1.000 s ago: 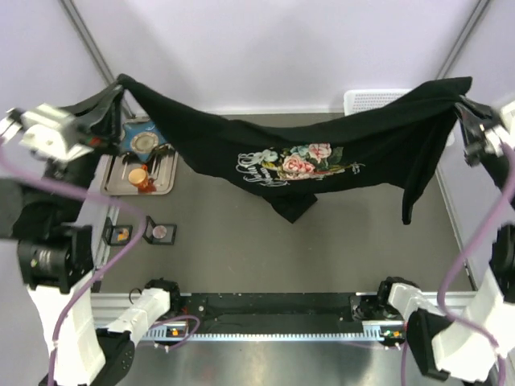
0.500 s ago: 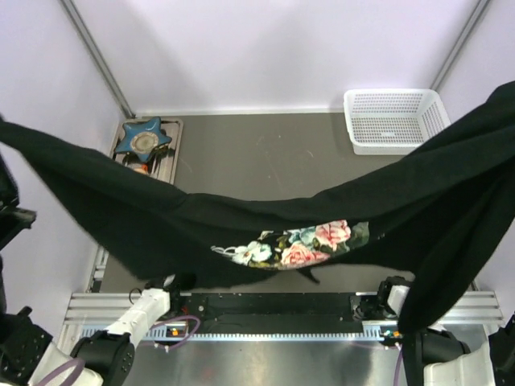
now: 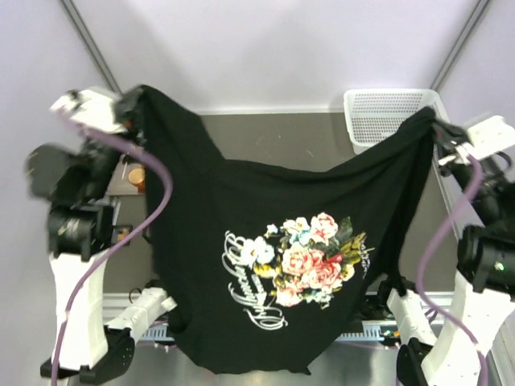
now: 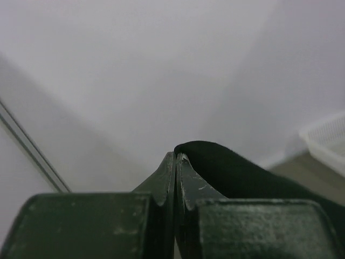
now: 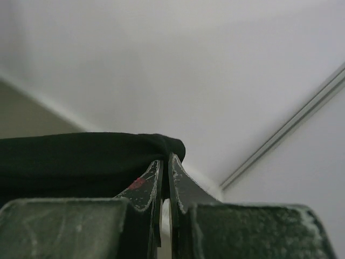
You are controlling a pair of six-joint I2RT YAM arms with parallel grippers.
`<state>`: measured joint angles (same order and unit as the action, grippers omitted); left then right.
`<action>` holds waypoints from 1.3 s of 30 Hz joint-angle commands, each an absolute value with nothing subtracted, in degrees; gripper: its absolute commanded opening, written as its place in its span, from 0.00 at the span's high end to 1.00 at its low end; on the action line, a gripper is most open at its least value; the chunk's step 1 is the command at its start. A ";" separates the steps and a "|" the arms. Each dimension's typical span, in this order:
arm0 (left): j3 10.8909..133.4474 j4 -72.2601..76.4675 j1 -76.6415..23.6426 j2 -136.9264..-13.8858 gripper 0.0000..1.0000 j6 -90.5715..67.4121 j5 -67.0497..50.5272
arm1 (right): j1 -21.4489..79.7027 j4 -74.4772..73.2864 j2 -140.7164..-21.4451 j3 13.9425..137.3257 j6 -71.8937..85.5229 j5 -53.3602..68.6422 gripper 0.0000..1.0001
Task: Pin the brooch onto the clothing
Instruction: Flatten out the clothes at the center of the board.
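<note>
The clothing (image 3: pixel 265 233), a black T-shirt with a pink-rose print and white lettering, hangs spread between my two raised arms, its lower hem draped over the near rail. My left gripper (image 3: pixel 133 108) is shut on its upper left corner, and the left wrist view shows the jaws (image 4: pixel 176 156) pressed together with black cloth (image 4: pixel 232 172) beside them. My right gripper (image 3: pixel 441 133) is shut on the upper right corner. In the right wrist view the fabric (image 5: pixel 70 156) folds over the closed tips (image 5: pixel 165 157). The brooch is hidden.
A white mesh basket (image 3: pixel 386 112) stands at the back right, partly behind the shirt. At the left edge a metal tray (image 3: pixel 129 177) with an orange item and a small black box (image 3: pixel 121 235) peek out beside the cloth. The shirt covers most of the table.
Half a second ago the shirt sagged as a wide band close to the camera. Now both grippers are back in view at the far corners and the print faces up, fully spread.
</note>
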<state>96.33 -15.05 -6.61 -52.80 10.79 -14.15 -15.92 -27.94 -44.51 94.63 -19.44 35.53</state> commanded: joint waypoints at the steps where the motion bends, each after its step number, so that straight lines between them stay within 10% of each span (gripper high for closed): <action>1: 83.96 -9.07 -6.33 -55.01 1.00 14.24 -14.50 | -16.52 -31.29 -42.54 79.33 -27.67 38.67 1.00; 15: 71.45 5.44 -6.33 -87.68 1.00 14.94 -15.91 | -14.60 -29.80 -66.61 63.37 -43.15 29.72 1.00; 39: 100.27 14.06 -6.50 -125.94 1.00 14.24 -11.08 | -11.69 -13.45 -98.87 74.88 -32.26 2.99 0.98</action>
<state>95.02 8.49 -6.83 -122.78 13.67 -13.98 -12.19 -16.67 -97.41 71.42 -34.41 8.49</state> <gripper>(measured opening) 0.010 0.015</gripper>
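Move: The middle of the board, where the black shirt is to lie, is about 10 cm ahead of my left hand, 30 cm to its right and 53 cm below. From my right hand it is some 12 cm ahead, 19 cm to the left and 49 cm down. The white basket stands roughly 41 cm ahead of my right hand and 14 cm to its right; the metal tray is about 26 cm ahead of my left hand and 23 cm to its left, both far below. Still pinching the shirt's two upper corners, I swing both hands forward and steeply down some 45 cm onto the board, tipping my fingers down about 45 degrees on the left and 60 on the right. My right hand also works out to its right, towards the basket side, widening the grip; then I draw both corners forward, nearly level, over the last stretch. ##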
